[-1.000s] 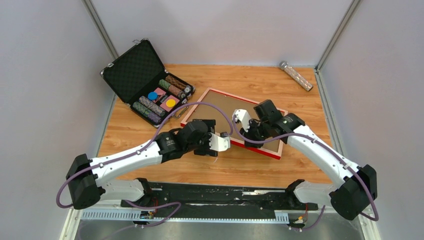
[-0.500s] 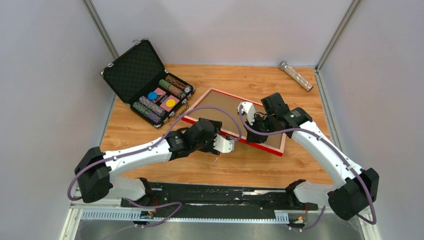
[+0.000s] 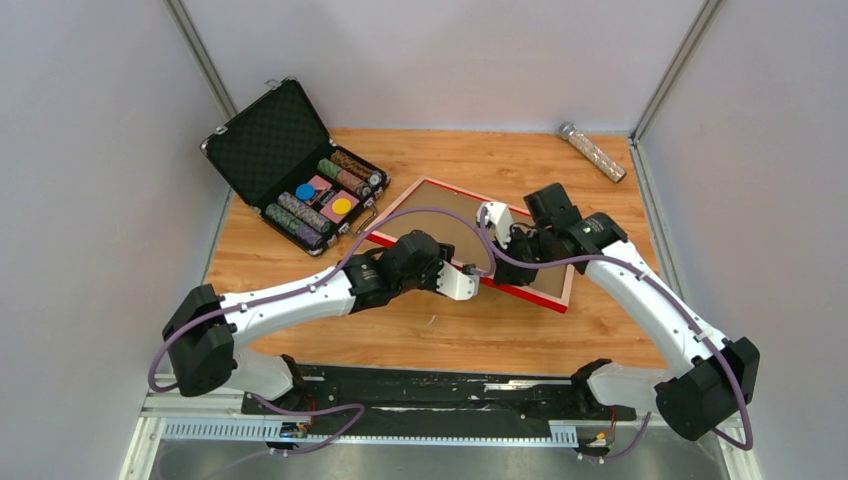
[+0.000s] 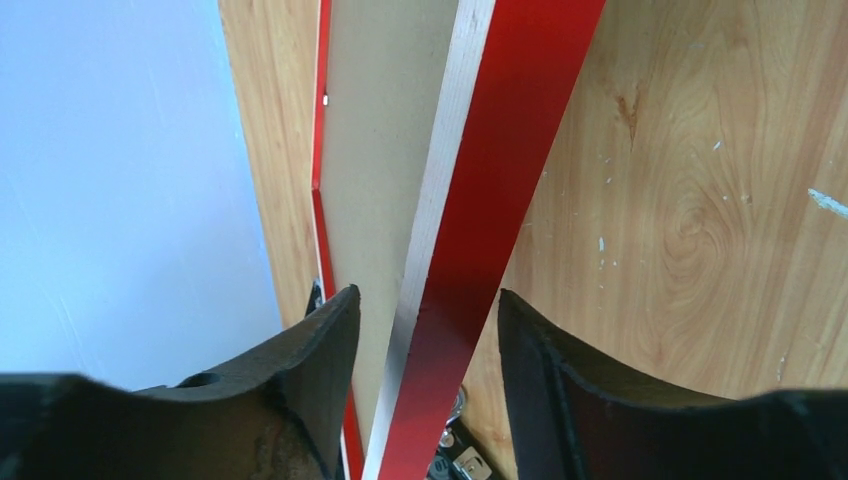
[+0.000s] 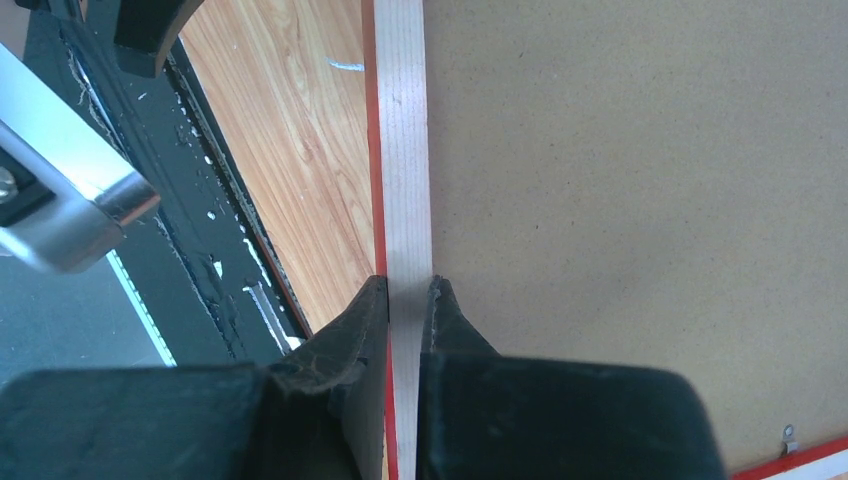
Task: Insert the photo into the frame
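The frame [image 3: 532, 297] has a red rim and sits mid-table with one side raised, its back up. A brown backing board [image 3: 447, 214] fills it. The photo is hidden. My right gripper [image 3: 508, 247] is shut on the frame's near rail. In the right wrist view the fingers [image 5: 408, 285] pinch the pale rail [image 5: 400, 150] beside the board [image 5: 640, 200]. My left gripper [image 3: 477, 273] is at the near edge. In its wrist view the jaws [image 4: 425, 300] stand open either side of the red rail [image 4: 510, 150], touching neither face.
An open black foam-lined case [image 3: 270, 135] holding poker chips sits at the back left, close to the frame's left corner. A glittery tube [image 3: 592, 150] lies at the back right. Grey walls close in on three sides.
My left arm has reached right to the frame's near rail, and its jaws have narrowed around it. My right gripper has shifted the frame slightly back and right.
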Available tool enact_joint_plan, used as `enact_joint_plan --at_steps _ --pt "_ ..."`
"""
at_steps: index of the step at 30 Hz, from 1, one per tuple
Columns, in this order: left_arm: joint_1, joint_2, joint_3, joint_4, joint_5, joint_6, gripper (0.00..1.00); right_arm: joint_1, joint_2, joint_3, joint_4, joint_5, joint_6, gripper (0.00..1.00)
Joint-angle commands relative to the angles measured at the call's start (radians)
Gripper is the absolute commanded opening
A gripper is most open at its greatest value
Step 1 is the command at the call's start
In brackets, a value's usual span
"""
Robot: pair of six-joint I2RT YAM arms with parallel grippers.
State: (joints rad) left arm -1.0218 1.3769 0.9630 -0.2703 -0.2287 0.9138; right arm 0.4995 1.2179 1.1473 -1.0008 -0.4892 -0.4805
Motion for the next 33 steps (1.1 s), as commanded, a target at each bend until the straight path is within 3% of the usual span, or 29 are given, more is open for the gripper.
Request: enact_joint_plan --at_steps 1,12,17,22,27,33 --pt "-0.006 0.006 0.045 0.008 0.009 0.016 0.58 -0.01 -0.03 0.063 0.033 -0.035 -0.006 0.0" --pt "-0.007 0.015 0.056 0.01 0.028 0.001 0.37 -0.021 -0.042 0.069 0.031 -0.026 0.005 0.0" --pt "-0.007 0.008 0.059 0.015 0.021 -0.005 0.24 -0.023 -0.049 0.075 0.034 0.006 0.014 0.06" --pt "-0.007 0.009 0.066 0.02 0.004 -0.013 0.0 -0.025 -0.053 0.089 0.037 0.038 0.033 0.23" --pt "-0.006 0.016 0.092 -0.018 -0.01 -0.013 0.0 -0.027 -0.069 0.099 0.046 0.083 0.054 0.54" --pt "-0.006 0.023 0.169 -0.126 0.003 -0.062 0.0 -0.028 -0.114 0.1 0.065 0.139 0.072 0.67"
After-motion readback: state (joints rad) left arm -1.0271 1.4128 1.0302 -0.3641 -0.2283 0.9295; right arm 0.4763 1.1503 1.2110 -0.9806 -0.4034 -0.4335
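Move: The frame stands tilted with its near edge raised, and that near rim already runs between the left hand's open fingers. From the left hand the frame's middle lies some 8 cm ahead, 7 cm right and 8 cm lower; the chip case is about 15 cm ahead, 25 cm left and 18 cm below. The right hand still pinches the same rim, with the frame's middle about 12 cm ahead, 1 cm left and 9 cm below. The frame's raised near rim gets pinched by the left fingers, which close on it from both faces while that hand stays in place and keeps squeezing. Only then do the right fingers open and let go of the rim; the right hand lifts up off it by roughly 3.5 cm, drifting about 2 cm forward and tipping back some 10 degrees. ##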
